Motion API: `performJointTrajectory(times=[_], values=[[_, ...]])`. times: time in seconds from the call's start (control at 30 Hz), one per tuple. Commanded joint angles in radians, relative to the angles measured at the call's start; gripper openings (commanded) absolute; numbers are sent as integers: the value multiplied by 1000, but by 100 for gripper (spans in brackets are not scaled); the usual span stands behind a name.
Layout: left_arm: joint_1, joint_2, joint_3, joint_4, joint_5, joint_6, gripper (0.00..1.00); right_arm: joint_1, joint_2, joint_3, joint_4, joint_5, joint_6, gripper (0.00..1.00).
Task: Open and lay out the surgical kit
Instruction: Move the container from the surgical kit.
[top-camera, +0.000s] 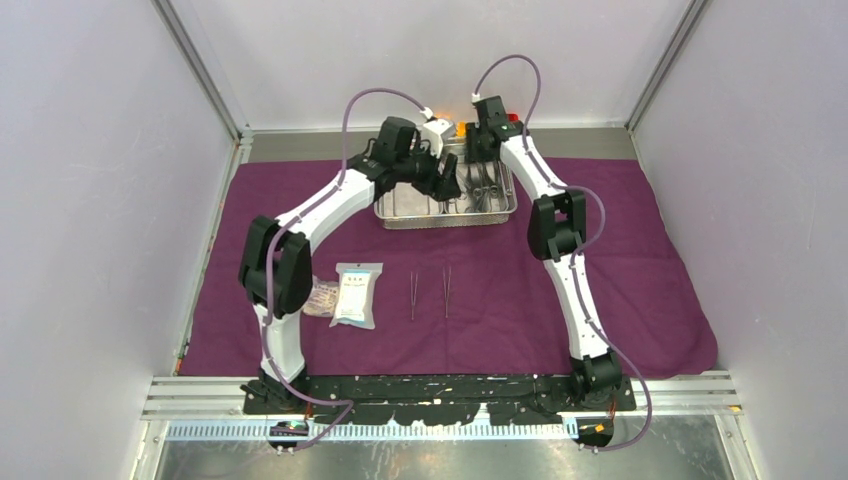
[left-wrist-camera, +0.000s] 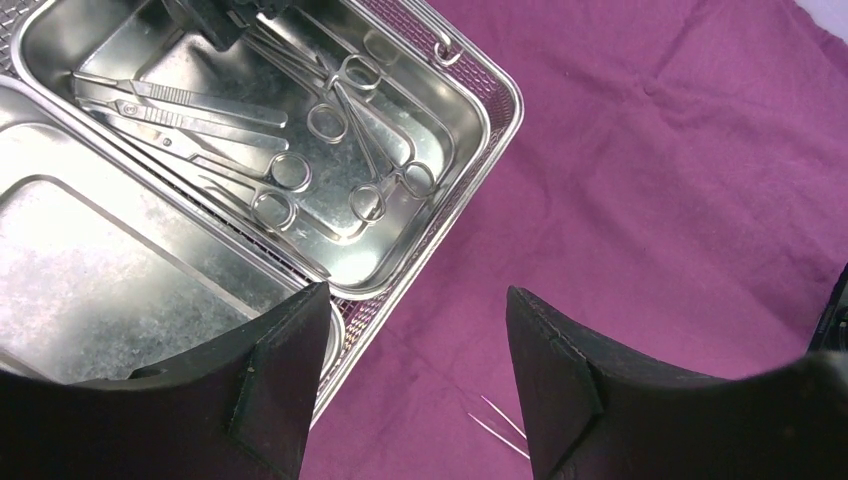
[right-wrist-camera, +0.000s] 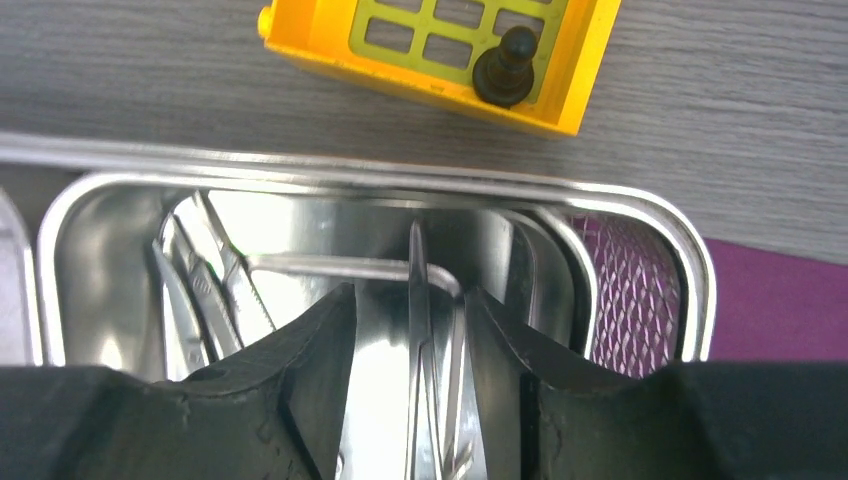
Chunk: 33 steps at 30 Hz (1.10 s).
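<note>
The dark-purple cloth (top-camera: 620, 290) lies spread flat over the table. The steel tray (top-camera: 446, 222) stands on it at the back centre. In the left wrist view, its right compartment (left-wrist-camera: 440, 215) holds scissors and clamps (left-wrist-camera: 345, 135) and flat steel handles (left-wrist-camera: 185, 100). Two tweezers (top-camera: 412, 296) (top-camera: 447, 291) and clear packets (top-camera: 357, 295) lie on the cloth in front. My left gripper (top-camera: 447, 185) (left-wrist-camera: 415, 292) hangs open and empty over the middle of the tray. My right gripper (top-camera: 480, 165) (right-wrist-camera: 410, 292) is down in the tray, open, its fingers either side of a thin steel instrument (right-wrist-camera: 418, 300) with gaps showing.
A yellow box with a grid (right-wrist-camera: 440, 50) lies on the bare grey table just behind the tray's rim (right-wrist-camera: 300, 165). White walls enclose the table on three sides. Bare cloth (left-wrist-camera: 650, 200) stretches right of the tray.
</note>
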Motion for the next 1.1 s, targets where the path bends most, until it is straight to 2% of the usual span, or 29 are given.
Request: performJointTrajectory(times=[0.0, 0.13, 0.33, 0.57, 0.9, 1.07], values=[[2, -67, -1, 13, 1, 14, 67, 4, -235, -44, 14, -30, -48, 52], [2, -80, -6, 2, 0, 23, 67, -5, -335, -127, 15, -3, -92, 55], [3, -102, -27, -6, 0, 28, 67, -53, -393, -229, 10, 14, -134, 59], [2, -115, -53, -6, 2, 27, 68, -78, -381, -290, -20, -10, -136, 74], [2, -133, -82, -8, 10, 23, 67, -79, -349, -379, -21, -46, -103, 75], [2, -143, -99, 2, 13, 22, 67, -80, -337, -426, -20, -63, -92, 72]])
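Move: My right hand's open fingers are low inside the container, near its far wall. The container's right rim, at mid-length, lies about 7 cm right, 5 cm back and some 3 cm up. The released clamp's middle is 4 cm back, just below me; the scalpels are 6 cm left and 4 cm back; the yellow bin stands 7 cm ahead. From my left hand that rim is about 14 cm right, 5 cm ahead and 9 cm lower. I lift my right hand almost straight up off the clamp, about 15 cm and quickly, then arc some 7 cm right while easing back, and come down roughly 10 cm towards the container's right rim. I spread the fingers wider on the way, to bring one inside the wall and one outside. My open left hand eases back a couple of centimetres. ##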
